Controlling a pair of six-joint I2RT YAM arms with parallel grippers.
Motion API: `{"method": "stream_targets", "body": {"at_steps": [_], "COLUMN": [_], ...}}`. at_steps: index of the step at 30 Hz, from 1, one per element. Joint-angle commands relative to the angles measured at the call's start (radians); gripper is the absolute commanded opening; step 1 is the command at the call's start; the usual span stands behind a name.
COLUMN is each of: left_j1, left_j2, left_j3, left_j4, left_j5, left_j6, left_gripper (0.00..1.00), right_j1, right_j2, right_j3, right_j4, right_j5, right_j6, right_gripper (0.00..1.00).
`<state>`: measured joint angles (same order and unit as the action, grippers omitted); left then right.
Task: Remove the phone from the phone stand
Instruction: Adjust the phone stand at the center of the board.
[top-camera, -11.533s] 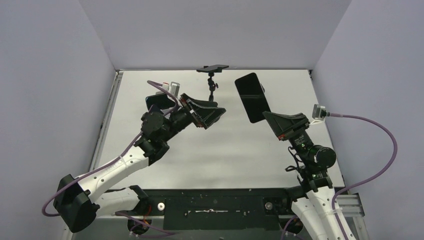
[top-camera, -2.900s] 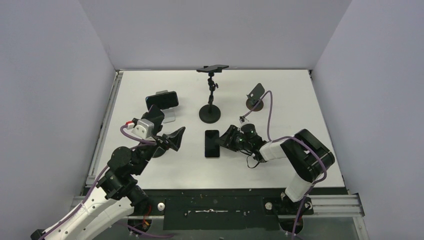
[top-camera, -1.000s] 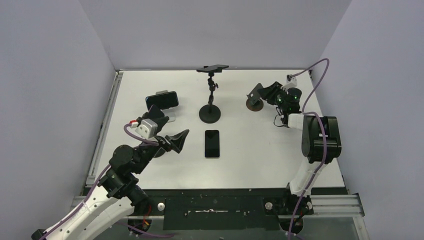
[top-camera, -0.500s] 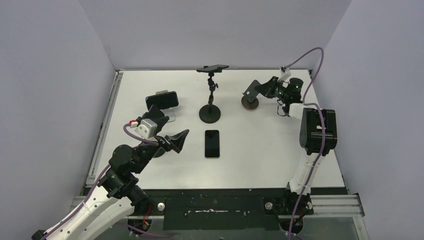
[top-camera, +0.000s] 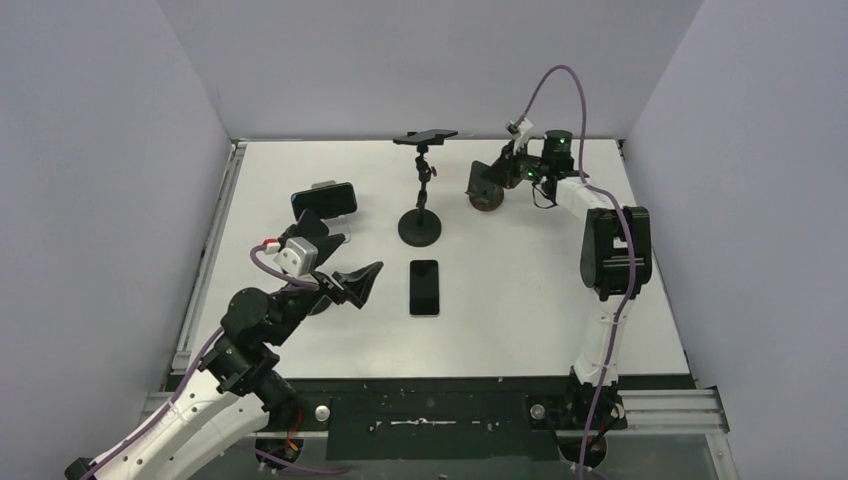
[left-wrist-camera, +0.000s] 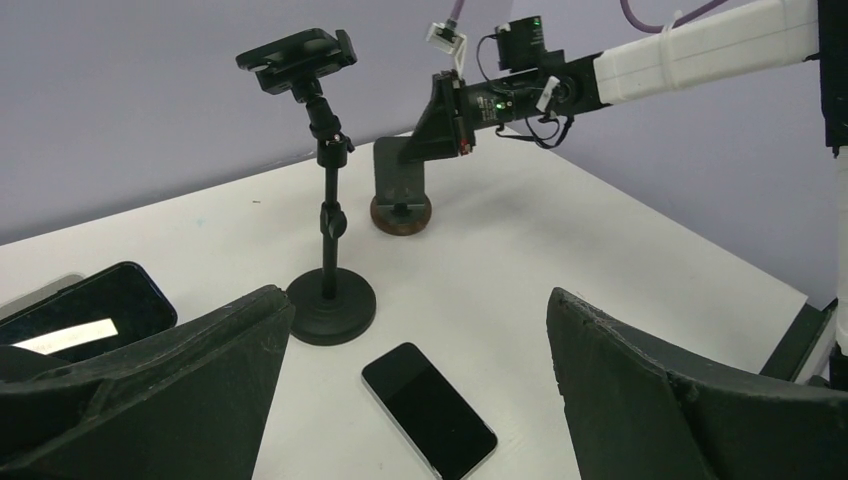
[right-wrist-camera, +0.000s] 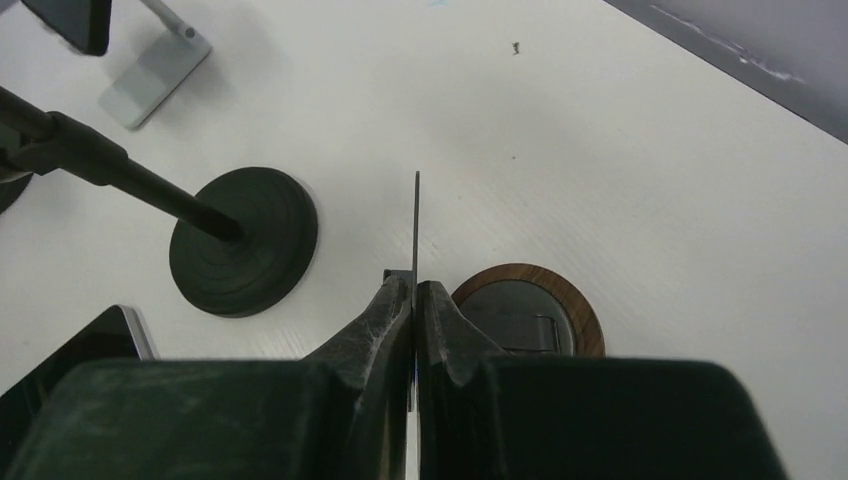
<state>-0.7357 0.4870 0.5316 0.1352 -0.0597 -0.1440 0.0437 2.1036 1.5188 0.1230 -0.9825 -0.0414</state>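
Note:
A black phone (top-camera: 424, 287) (left-wrist-camera: 430, 410) lies flat on the white table, off any stand. A small phone stand with a round wooden base (top-camera: 487, 197) (right-wrist-camera: 527, 310) sits at the back right, with nothing on it. My right gripper (top-camera: 503, 170) (right-wrist-camera: 414, 285) is shut on its thin upright plate (right-wrist-camera: 416, 225) (left-wrist-camera: 400, 165), seen edge-on between the jaws. My left gripper (top-camera: 366, 281) (left-wrist-camera: 420, 300) hovers open left of the flat phone, nothing between its fingers.
A second dark phone (top-camera: 324, 199) (left-wrist-camera: 85, 320) rests on a silver stand (right-wrist-camera: 155, 75) at the left. A black tripod stand (top-camera: 420, 228) (left-wrist-camera: 330, 305) with an empty clamp on top (top-camera: 425, 137) (left-wrist-camera: 295, 60) rises at the back centre. Grey walls enclose the table.
My right gripper has shut on the wooden stand's plate and carried the stand left and towards the back wall. The left arm has moved left and down.

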Motion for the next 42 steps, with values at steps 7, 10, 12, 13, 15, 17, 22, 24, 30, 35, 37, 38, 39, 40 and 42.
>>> {"method": "stream_targets", "body": {"at_steps": [7, 10, 12, 13, 15, 17, 22, 24, 30, 35, 37, 38, 39, 40, 42], "left_j1": [0.010, 0.012, 0.012, 0.012, 0.012, 0.012, 0.015, 0.013, 0.014, 0.020, 0.021, 0.022, 0.023, 0.023, 0.023], "left_j2": [0.013, 0.018, 0.024, 0.026, 0.029, 0.031, 0.037, 0.040, 0.050, 0.043, 0.042, 0.041, 0.041, 0.042, 0.042], "left_j3": [-0.001, -0.002, -0.001, -0.001, 0.000, 0.001, 0.000, 0.001, 0.004, 0.002, 0.002, 0.001, 0.001, 0.002, 0.001], "left_j4": [0.071, 0.075, 0.074, 0.074, 0.075, 0.076, 0.078, 0.079, 0.079, 0.084, 0.085, 0.084, 0.085, 0.086, 0.087], "left_j5": [0.034, 0.039, 0.046, 0.048, 0.053, 0.056, 0.060, 0.060, 0.080, 0.083, 0.085, 0.085, 0.086, 0.086, 0.086], "left_j6": [-0.009, -0.009, -0.009, -0.009, -0.011, -0.011, -0.011, -0.011, -0.011, -0.014, -0.014, -0.015, -0.015, -0.015, -0.016], "left_gripper": [0.97, 0.97, 0.97, 0.97, 0.98, 0.97, 0.97, 0.97, 0.97, 0.97, 0.97, 0.97, 0.97, 0.97, 0.97], "right_j1": [-0.010, -0.022, -0.035, -0.040, -0.041, -0.077, -0.102, -0.103, -0.107, -0.112, -0.105, -0.099, -0.090, -0.075, -0.015], "right_j2": [0.075, 0.085, 0.088, 0.090, 0.090, 0.088, 0.091, 0.093, 0.062, -0.073, -0.142, -0.176, -0.211, -0.245, -0.312], "right_j3": [0.214, 0.201, 0.186, 0.179, 0.164, 0.146, 0.112, 0.108, 0.085, -0.059, -0.143, -0.191, -0.233, -0.273, -0.352], "right_j4": [-0.218, -0.214, -0.199, -0.193, -0.174, -0.150, -0.085, -0.083, -0.042, 0.171, 0.272, 0.316, 0.361, 0.375, 0.397], "right_j5": [-0.071, -0.069, -0.068, -0.066, -0.066, -0.064, -0.057, -0.049, -0.008, 0.105, 0.183, 0.230, 0.273, 0.337, 0.462], "right_j6": [-0.223, -0.215, -0.191, -0.178, -0.149, -0.123, -0.068, -0.068, -0.037, 0.112, 0.178, 0.214, 0.244, 0.259, 0.277], "right_gripper": [0.00, 0.00, 0.00, 0.00, 0.00, 0.06, 0.39, 0.43, 0.59, 0.76, 0.80, 0.82, 0.83, 0.84, 0.84]}}
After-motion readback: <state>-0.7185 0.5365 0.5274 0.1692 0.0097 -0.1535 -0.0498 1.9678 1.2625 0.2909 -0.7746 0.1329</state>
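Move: Right at the right hand, the phone stand's upright plate is already pinched between its shut fingers; the stand's middle lies about 5 cm straight below. The tall black stand is some 20 cm to the left and 9 cm nearer the base, its middle a few cm higher than the hand, and the loose phone lies flat about 26 cm back and 19 cm left, roughly 10 cm down. From the left hand, the phone stand is about 32 cm ahead, 31 cm right and 22 cm below. Keeping its pinch on the plate, the right hand first eases the phone stand about 2.5 cm left, then reverses and draws it right, away from the tall black stand. As it passes some 5 cm of that return, the fingers open wide and let go of the plate; the hand continues right, sinking about 3 cm before rising again, drawing back slightly and turning about 20 degrees clockwise. ##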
